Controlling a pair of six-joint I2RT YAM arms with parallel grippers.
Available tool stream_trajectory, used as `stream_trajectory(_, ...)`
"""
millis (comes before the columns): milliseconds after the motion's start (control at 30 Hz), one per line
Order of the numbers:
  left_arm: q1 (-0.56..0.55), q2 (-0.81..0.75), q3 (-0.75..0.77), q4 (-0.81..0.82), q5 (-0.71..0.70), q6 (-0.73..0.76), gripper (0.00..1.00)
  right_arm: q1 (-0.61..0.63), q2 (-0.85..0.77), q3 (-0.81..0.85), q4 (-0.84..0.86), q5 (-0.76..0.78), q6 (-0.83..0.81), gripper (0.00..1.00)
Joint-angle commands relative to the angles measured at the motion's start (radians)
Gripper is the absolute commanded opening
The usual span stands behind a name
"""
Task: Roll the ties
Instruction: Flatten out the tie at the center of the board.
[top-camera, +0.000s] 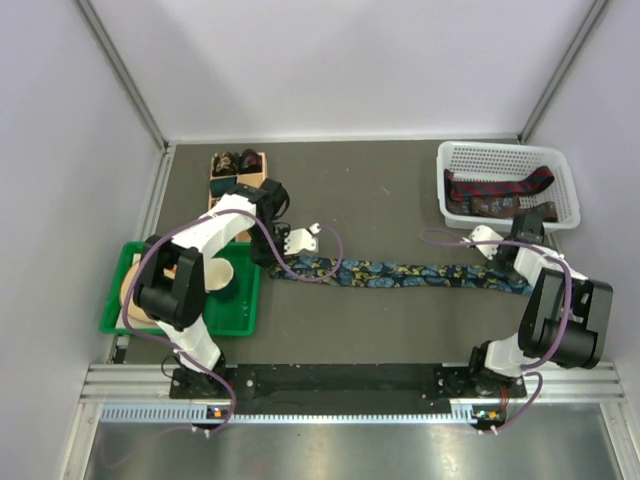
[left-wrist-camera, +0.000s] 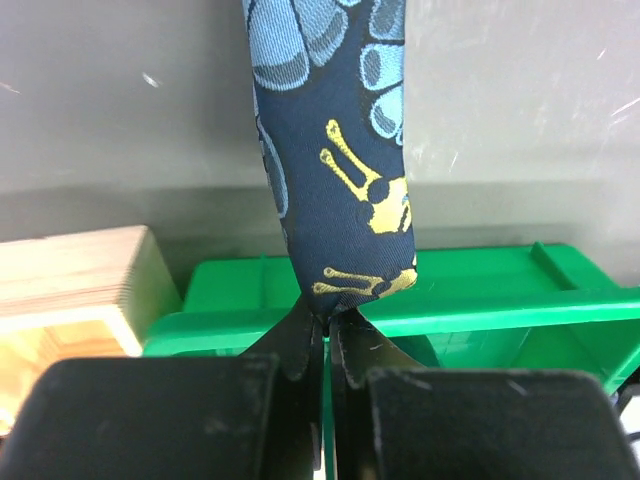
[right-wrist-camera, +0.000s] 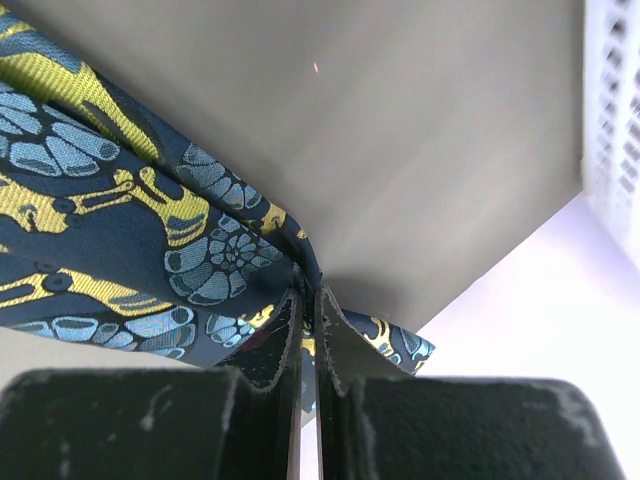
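A dark blue floral tie (top-camera: 400, 273) lies stretched flat across the table's middle. My left gripper (top-camera: 283, 262) is shut on its narrow left end; in the left wrist view the tie (left-wrist-camera: 335, 150) runs up and away from the pinched jaws (left-wrist-camera: 325, 318). My right gripper (top-camera: 512, 275) is shut on the wide right end, and in the right wrist view the fabric (right-wrist-camera: 150, 240) bunches at the jaws (right-wrist-camera: 308, 298). Dark red and navy ties (top-camera: 500, 190) lie in a white basket (top-camera: 560, 165). Small coiled ties (top-camera: 236, 162) sit in a wooden box.
A green tray (top-camera: 245, 300) holding a wooden piece (top-camera: 195, 275) sits at the left by the left arm; it also shows in the left wrist view (left-wrist-camera: 480, 300). The wooden box (top-camera: 250, 176) stands at the back left. Cage walls enclose the table.
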Motion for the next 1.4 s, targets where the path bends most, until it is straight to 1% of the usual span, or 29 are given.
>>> stream_trajectory(0, -0.004, -0.019, 0.09, -0.026, 0.128, 0.02, 0.0, -0.043, -0.003, 0.041, 0.009, 0.011, -0.01, 0.0)
stream_trajectory(33, -0.006, -0.017, 0.111, -0.05, 0.155, 0.014, 0.0, -0.046, -0.009, 0.042, 0.003, 0.01, -0.01, 0.0)
stream_trajectory(67, -0.006, -0.013, 0.163, -0.075, 0.186, 0.014, 0.0, -0.048, -0.014, 0.042, -0.004, 0.008, -0.011, 0.0)
stream_trajectory(100, -0.006, -0.009, 0.183, -0.098, 0.226, 0.04, 0.0, -0.055, -0.022, 0.039, -0.007, 0.01, -0.017, 0.0)
stream_trajectory(167, -0.006, -0.009, 0.179, -0.121, 0.231, 0.079, 0.0, -0.063, -0.02, 0.036, -0.007, 0.016, -0.022, 0.0)
stream_trajectory(200, -0.012, -0.012, 0.152, -0.112, 0.194, 0.147, 0.0, -0.066, -0.017, 0.036, -0.001, 0.022, -0.019, 0.0)
stream_trajectory(233, -0.021, -0.016, 0.095, -0.104, 0.16, 0.171, 0.0, -0.071, -0.008, 0.036, 0.0, 0.025, -0.016, 0.0)
stream_trajectory(267, -0.036, -0.014, 0.066, -0.057, 0.122, 0.185, 0.0, -0.072, -0.002, 0.041, 0.0, 0.026, -0.013, 0.0)
stream_trajectory(333, -0.05, 0.004, 0.02, -0.012, 0.038, 0.179, 0.0, -0.072, 0.004, 0.038, 0.009, 0.031, -0.011, 0.0)
stream_trajectory(400, -0.052, 0.032, 0.018, 0.028, 0.007, 0.144, 0.0, -0.072, 0.009, 0.025, 0.023, 0.036, -0.023, 0.0)
stream_trajectory(433, -0.052, 0.067, 0.021, 0.046, -0.048, 0.121, 0.0, -0.072, 0.01, 0.024, 0.035, 0.037, -0.03, 0.0)
stream_trajectory(467, -0.052, 0.085, 0.025, 0.055, -0.073, 0.097, 0.01, -0.074, 0.017, 0.016, 0.043, 0.039, -0.034, 0.0)
stream_trajectory(533, -0.041, 0.131, 0.048, 0.095, -0.111, 0.019, 0.13, -0.074, 0.029, 0.018, 0.054, 0.045, -0.037, 0.0)
stream_trajectory(567, -0.024, 0.136, 0.059, 0.103, -0.096, -0.017, 0.18, -0.074, 0.04, 0.027, 0.055, 0.046, -0.036, 0.0)
stream_trajectory(600, -0.012, 0.126, 0.071, 0.105, -0.066, -0.029, 0.27, -0.074, 0.046, 0.03, 0.062, 0.048, -0.031, 0.0)
stream_trajectory(667, 0.025, 0.097, 0.093, 0.126, 0.023, -0.051, 0.32, -0.074, 0.059, 0.05, 0.052, 0.048, -0.03, 0.0)
stream_trajectory(733, 0.037, 0.04, 0.088, 0.169, 0.066, -0.046, 0.42, -0.074, 0.063, 0.064, 0.037, 0.039, -0.027, 0.0)
stream_trajectory(800, 0.036, -0.012, 0.075, 0.201, 0.132, -0.029, 0.59, -0.074, 0.063, 0.08, 0.014, 0.026, -0.025, 0.0)
stream_trajectory(833, 0.036, -0.023, 0.061, 0.212, 0.167, -0.023, 0.72, -0.074, 0.063, 0.087, 0.008, 0.023, -0.024, 0.0)
stream_trajectory(900, 0.002, -0.029, 0.055, 0.243, 0.218, -0.028, 0.84, -0.074, 0.063, 0.09, 0.002, 0.022, -0.03, 0.0)
stream_trajectory(933, -0.016, -0.022, 0.05, 0.252, 0.22, -0.037, 0.96, -0.075, 0.063, 0.09, 0.003, 0.02, -0.033, 0.0)
stream_trajectory(967, -0.054, -0.013, 0.05, 0.276, 0.223, -0.055, 0.99, -0.075, 0.061, 0.088, 0.003, 0.022, -0.034, 0.0)
stream_trajectory(1033, -0.091, 0.024, 0.047, 0.312, 0.221, -0.08, 0.99, -0.078, 0.061, 0.087, 0.005, 0.019, -0.043, 0.0)
stream_trajectory(1100, -0.151, 0.064, 0.052, 0.382, 0.211, -0.126, 0.99, -0.082, 0.064, 0.09, 0.008, 0.017, -0.045, 0.0)
stream_trajectory(1167, -0.219, 0.09, 0.053, 0.443, 0.168, -0.19, 0.99, -0.082, 0.076, 0.102, 0.0, 0.017, -0.043, 0.0)
stream_trajectory(1200, -0.239, 0.115, 0.055, 0.509, 0.151, -0.209, 0.99, -0.082, 0.081, 0.107, -0.006, 0.013, -0.036, 0.0)
stream_trajectory(1267, -0.288, 0.138, 0.052, 0.56, 0.108, -0.25, 0.99, -0.083, 0.089, 0.117, -0.014, 0.013, -0.033, 0.0)
stream_trajectory(1300, -0.3, 0.161, 0.05, 0.607, 0.094, -0.261, 0.98, -0.085, 0.092, 0.119, -0.014, 0.013, -0.034, 0.0)
stream_trajectory(1367, -0.329, 0.179, 0.05, 0.641, 0.08, -0.285, 0.97, -0.092, 0.092, 0.123, -0.015, 0.01, -0.037, 0.0)
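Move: The left hand pinches the tie's left end beside the green tray; the tie's middle lies about 35 cm to its right, 3 cm back and 6 cm lower. The tray's middle is some 22 cm left and 7 cm back, the white cup 13 cm left and 3 cm back, the wooden box 8 cm left and 16 cm ahead. The right hand, pinching the tie's far end, has the tie's middle about 30 cm left and level, the white basket some 20 cm straight ahead. Still pinching the tie's left end, the left hand flicks it up and to the right about 4 cm each way, lowers it to the board and opens wide, letting go. It rises clear, then sweeps right some 15 cm along above the tie, sinking again, fingertips leaning about 20 degrees rightward and forward. The right hand keeps its pinch and draws its end about 3 cm to the right. ##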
